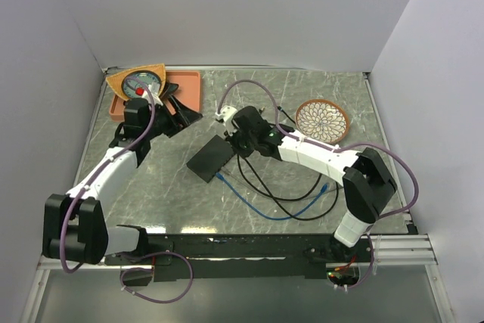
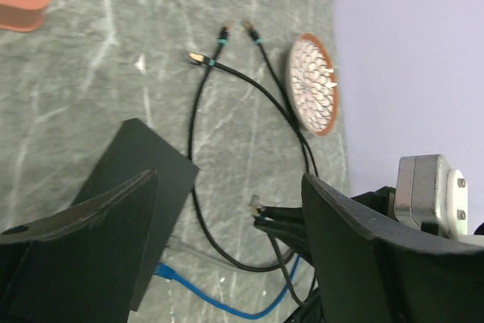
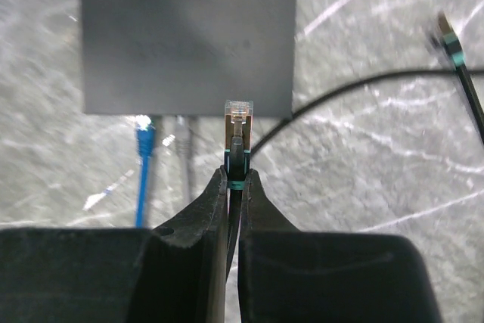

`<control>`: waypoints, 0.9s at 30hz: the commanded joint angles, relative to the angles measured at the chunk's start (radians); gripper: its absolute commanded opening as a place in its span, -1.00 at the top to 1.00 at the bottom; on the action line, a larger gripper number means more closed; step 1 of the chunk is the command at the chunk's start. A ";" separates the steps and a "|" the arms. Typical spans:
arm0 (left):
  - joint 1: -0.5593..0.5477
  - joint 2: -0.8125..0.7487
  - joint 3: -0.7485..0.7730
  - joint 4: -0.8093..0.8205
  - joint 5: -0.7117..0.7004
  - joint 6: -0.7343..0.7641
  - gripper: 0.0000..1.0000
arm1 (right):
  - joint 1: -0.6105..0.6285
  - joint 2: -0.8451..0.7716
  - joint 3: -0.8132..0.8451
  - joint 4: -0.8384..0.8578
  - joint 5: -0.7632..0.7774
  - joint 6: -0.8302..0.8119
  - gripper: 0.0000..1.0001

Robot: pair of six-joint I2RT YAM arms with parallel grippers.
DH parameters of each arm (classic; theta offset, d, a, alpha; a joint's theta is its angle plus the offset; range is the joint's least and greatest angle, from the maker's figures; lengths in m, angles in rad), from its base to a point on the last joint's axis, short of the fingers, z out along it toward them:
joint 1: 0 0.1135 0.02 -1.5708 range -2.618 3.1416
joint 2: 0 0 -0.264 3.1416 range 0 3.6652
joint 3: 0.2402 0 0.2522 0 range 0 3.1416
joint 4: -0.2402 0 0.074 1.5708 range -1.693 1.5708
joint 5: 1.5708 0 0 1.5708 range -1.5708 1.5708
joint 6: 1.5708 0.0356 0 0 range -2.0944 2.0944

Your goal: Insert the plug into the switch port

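Note:
My right gripper (image 3: 238,175) is shut on the black cable just behind its clear-tipped plug (image 3: 238,113), at the teal band. The plug points at the near long edge of the flat black switch box (image 3: 187,47) and stops just short of it, toward the right end. The switch port itself is hidden along that edge. From above, the right gripper (image 1: 231,138) hovers at the box's (image 1: 210,158) far right corner. My left gripper (image 2: 228,179) is open with nothing between its fingers, and it sits (image 1: 179,113) left of the box, by the tray.
A blue cable (image 3: 144,141) and a grey cable (image 3: 181,138) enter the box's near edge. Loose black cable ends (image 2: 198,58) lie on the marble. A patterned plate (image 1: 322,120) sits at right. An orange tray (image 1: 185,88) holding a gauge (image 1: 140,83) stands at the back left.

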 commanded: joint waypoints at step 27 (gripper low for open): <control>-0.007 0.433 0.029 0.180 0.043 0.084 -0.68 | -0.035 0.150 -0.058 0.075 -0.184 0.007 1.00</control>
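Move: Held in the right hand is a plug. The free switch port lies some 3 cm left, 1 cm ahead and 8 cm below that hand; the seated gray plug is about 4 cm left and 1 cm back, the blue plug 6 cm left and 3 cm back, both 9 cm down. A loose plug lies about 15 cm ahead, 3 cm right, 8 cm down. From the open left hand, the switch's middle is roughly 4 cm back, 6 cm right, 16 cm below. Sinking about 6.5 cm with a small drift back, the right hand brings the gripped plug down to the switch's port edge beside the gray plug, its fingers tipping some 10 degrees further down. The left hand, fingers still wide open, drops about 14 cm and edges 3 cm forward beside the far end of the switch, its fingers tipping down too. ##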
